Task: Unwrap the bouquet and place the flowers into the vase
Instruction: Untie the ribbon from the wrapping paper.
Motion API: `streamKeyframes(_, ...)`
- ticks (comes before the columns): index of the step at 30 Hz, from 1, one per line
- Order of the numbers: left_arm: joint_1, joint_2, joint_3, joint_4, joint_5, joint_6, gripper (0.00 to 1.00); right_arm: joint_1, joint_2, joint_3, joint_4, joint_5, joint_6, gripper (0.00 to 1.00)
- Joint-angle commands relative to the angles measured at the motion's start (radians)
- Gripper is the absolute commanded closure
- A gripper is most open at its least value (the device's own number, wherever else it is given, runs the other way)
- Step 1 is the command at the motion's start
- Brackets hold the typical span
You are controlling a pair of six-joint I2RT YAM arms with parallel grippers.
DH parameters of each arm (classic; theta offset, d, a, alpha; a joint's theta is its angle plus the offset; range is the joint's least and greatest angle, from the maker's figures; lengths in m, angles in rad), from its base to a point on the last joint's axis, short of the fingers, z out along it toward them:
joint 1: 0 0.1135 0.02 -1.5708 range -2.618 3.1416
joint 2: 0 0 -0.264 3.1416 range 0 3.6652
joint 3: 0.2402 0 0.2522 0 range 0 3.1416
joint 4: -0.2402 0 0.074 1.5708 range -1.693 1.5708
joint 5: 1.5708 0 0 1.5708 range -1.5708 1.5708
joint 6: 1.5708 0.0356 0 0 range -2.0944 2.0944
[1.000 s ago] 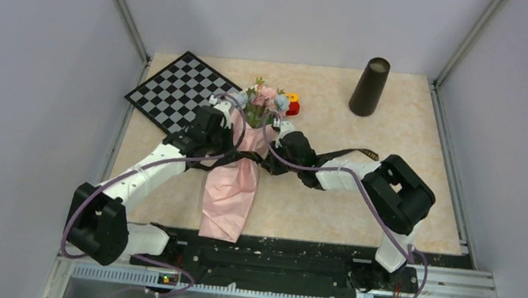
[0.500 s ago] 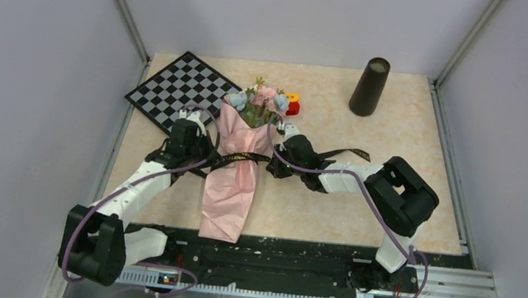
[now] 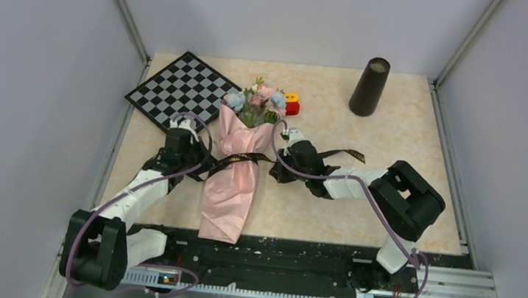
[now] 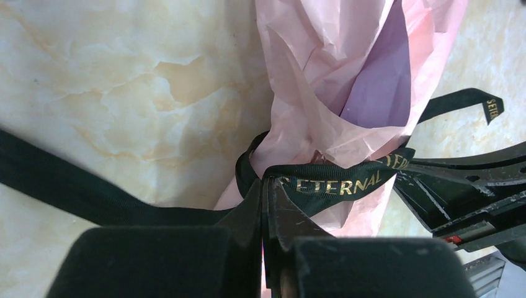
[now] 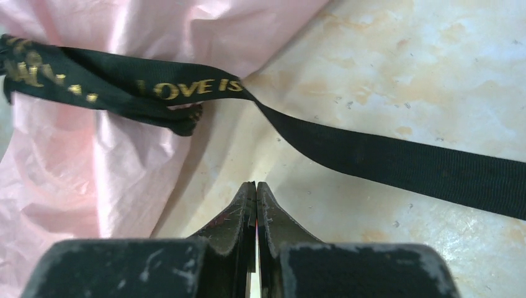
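Observation:
The bouquet (image 3: 231, 182) lies in mid-table, a pink paper cone with lilac lining (image 4: 378, 87), and the flowers (image 3: 255, 102) show at its far end. A black gold-lettered ribbon (image 4: 335, 183) still circles the cone. My left gripper (image 4: 268, 183) is shut on the ribbon at the cone's left side (image 3: 199, 164). My right gripper (image 5: 255, 185) is shut with nothing in it, just off the cone's right side (image 3: 279, 169). A loose ribbon tail (image 5: 384, 155) crosses the table beyond its tips. The dark vase (image 3: 369, 86) stands upright at the far right.
A black-and-white checkered board (image 3: 178, 92) lies at the far left. A small red-and-yellow block (image 3: 292, 105) sits beside the flower heads. Grey walls close in the table on both sides. The right arm's black body (image 4: 471, 192) shows to the right of the cone.
Both grippers have drawn back from the upper cone, the left one leftward and nearer, the right one rightward. The ribbon is now stretched out to the left, and its right tail has shifted.

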Motion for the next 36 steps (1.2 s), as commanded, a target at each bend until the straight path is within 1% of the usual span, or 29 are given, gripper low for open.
streamKeyframes(1,0.007,-0.022,-0.004,0.069,0.061,0.008,1.0,-0.011,-0.086,0.013,0.077,-0.069,-0.06,1.0)
streamKeyframes(4,0.007,-0.033,-0.009,0.085,0.097,0.02,1.0,-0.011,-0.097,0.061,0.05,-0.098,-0.105,0.9)
streamKeyframes(7,0.007,-0.053,-0.014,0.088,0.1,0.027,1.0,-0.011,-0.095,0.098,0.051,-0.102,-0.12,0.76)
streamKeyframes(8,0.008,-0.056,-0.013,0.086,0.1,0.028,1.0,-0.011,-0.087,0.116,0.049,-0.111,-0.123,0.73)
streamKeyframes(12,0.008,-0.062,-0.008,0.075,0.106,0.039,1.0,-0.011,-0.038,0.188,0.044,-0.161,-0.12,0.69)
streamKeyframes(14,0.008,-0.062,-0.004,0.066,0.109,0.046,1.0,-0.011,-0.018,0.217,0.048,-0.177,-0.117,0.65)
streamKeyframes(22,0.008,-0.058,0.0,0.058,0.117,0.053,1.0,-0.011,0.068,0.339,-0.025,-0.242,-0.147,0.59)
streamKeyframes(26,0.009,-0.048,0.001,0.06,0.121,0.056,1.0,-0.011,0.084,0.341,-0.009,-0.299,-0.147,0.56)
streamKeyframes(31,0.008,-0.034,0.0,0.065,0.136,0.053,1.0,-0.011,0.093,0.343,-0.012,-0.317,-0.143,0.56)
streamKeyframes(36,0.008,-0.031,0.002,0.068,0.139,0.052,1.0,-0.011,0.106,0.345,0.011,-0.377,-0.134,0.58)
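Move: The black ribbon's stretch across the wrapping paper lies about 8 cm to the right hand's left, some 3 cm farther out and a little higher than its shut fingertips. The pink paper's middle is roughly 10 cm left and 2 cm back, the flower heads about 19 cm ahead and 6 cm left. The left hand already grips the ribbon; that same stretch runs on from it, about 8 cm to its right, 6 cm ahead and slightly lower. The right hand rises some 10 cm off the table while swinging about 8 cm left over the wrapping paper, its empty fingers opening to nearly half, then sinks back about 2 cm so that the parted fingers come over the ribbon just right of the left gripper, the wrist turning some 20 degrees counter-clockwise. The left fingers stay shut on the ribbon and carry it up and to the right, barely 2 cm each way, before holding nearly still. ##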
